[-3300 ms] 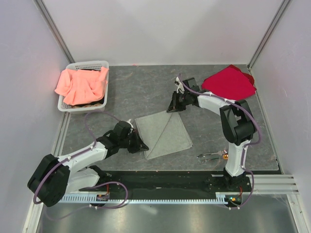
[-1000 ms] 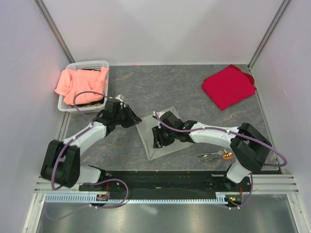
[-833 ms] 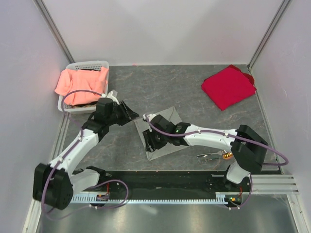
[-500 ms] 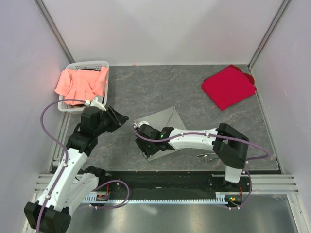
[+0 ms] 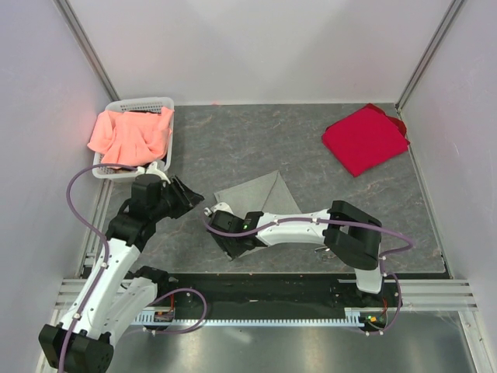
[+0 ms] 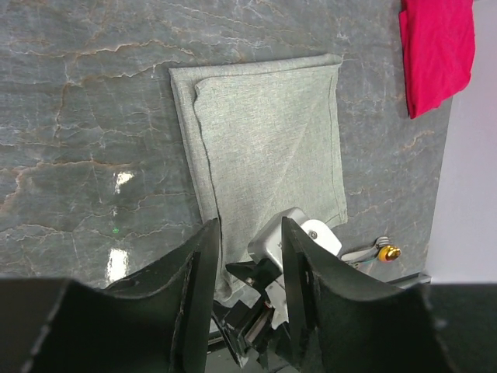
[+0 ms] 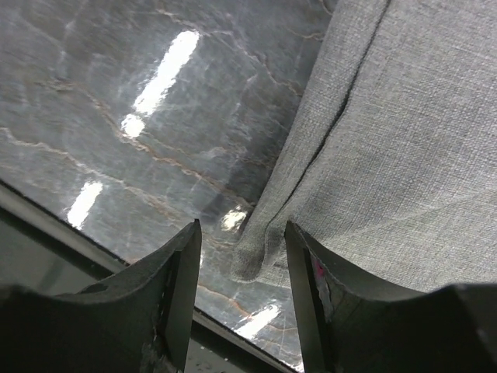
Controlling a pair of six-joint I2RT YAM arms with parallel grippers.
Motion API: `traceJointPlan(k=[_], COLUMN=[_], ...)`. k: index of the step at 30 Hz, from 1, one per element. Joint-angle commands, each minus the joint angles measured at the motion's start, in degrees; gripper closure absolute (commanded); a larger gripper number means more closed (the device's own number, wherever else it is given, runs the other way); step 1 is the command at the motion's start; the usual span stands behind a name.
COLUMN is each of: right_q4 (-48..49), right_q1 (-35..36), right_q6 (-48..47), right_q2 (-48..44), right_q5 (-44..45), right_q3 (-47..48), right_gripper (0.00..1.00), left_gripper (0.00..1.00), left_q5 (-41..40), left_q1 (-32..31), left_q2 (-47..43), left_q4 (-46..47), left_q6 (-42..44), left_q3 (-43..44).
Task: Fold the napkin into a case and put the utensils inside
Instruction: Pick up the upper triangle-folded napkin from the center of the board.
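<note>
The grey-green napkin (image 5: 264,200) lies flat mid-table, folded to a rough square with a diagonal crease; it also shows in the middle of the left wrist view (image 6: 268,148), with bare table around it. My right gripper (image 5: 235,249) hangs open over its near-left corner (image 7: 256,260), which lies on the table between the fingers, not pinched. My left gripper (image 5: 192,197) is open and holds nothing, raised left of the napkin (image 6: 248,227). The silvery utensils (image 6: 371,250) with an orange end lie right of the napkin; the right arm hides them in the top view.
A white basket (image 5: 167,105) with a salmon-orange cloth (image 5: 128,136) stands at the back left. A red cloth (image 5: 363,140) lies at the back right. The black rail at the table's near edge (image 7: 70,256) runs just beyond the napkin corner.
My left gripper has let go, opened and drawn back left, away from the napkin. My right gripper has slid across the napkin to its near-left corner.
</note>
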Motion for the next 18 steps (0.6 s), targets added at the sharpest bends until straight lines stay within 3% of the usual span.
traceJointPlan(k=[1, 12, 17, 18], right_q4=[-3.0, -2.9, -2.6, -2.7], right_q1=[0.2, 0.9, 1.7, 2.0], right_q6=[0.4, -0.9, -1.2, -1.3], right_q2=[0.9, 2.4, 3.6, 4.0], right_q5=[4.4, 7.7, 12.5, 13.6], right_q3=[1.2, -4.4, -6.9, -7.4], right_gripper=[0.45, 0.49, 0.69, 0.8], left_gripper=[0.55, 0.53, 0.52, 0.52], left_q5=[0.7, 1.4, 3.4, 3.6], left_q1=[0.5, 1.8, 2.8, 3.0], left_q2=[0.2, 1.6, 2.6, 2.9], left_q4=[-0.1, 0.1, 1.6, 1.8], left_q6=[1.5, 2.0, 1.7, 1.6], left_q3=[0.0, -0.9, -1.9, -2.2])
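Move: The napkin's near-left corner lies just under the right fingertips, about 1 cm ahead, 1 to 2 cm to the right and 2 cm below. The napkin's middle is some 13 cm ahead of the right hand and 8 cm to its right, about 2 cm lower. From the left hand, the same corner is roughly 17 cm back, 7 cm to the right and 17 cm below. Right hand slides about 2 cm rightward and forward, sinking 1 cm, closing partway on the napkin's near-left corner. ##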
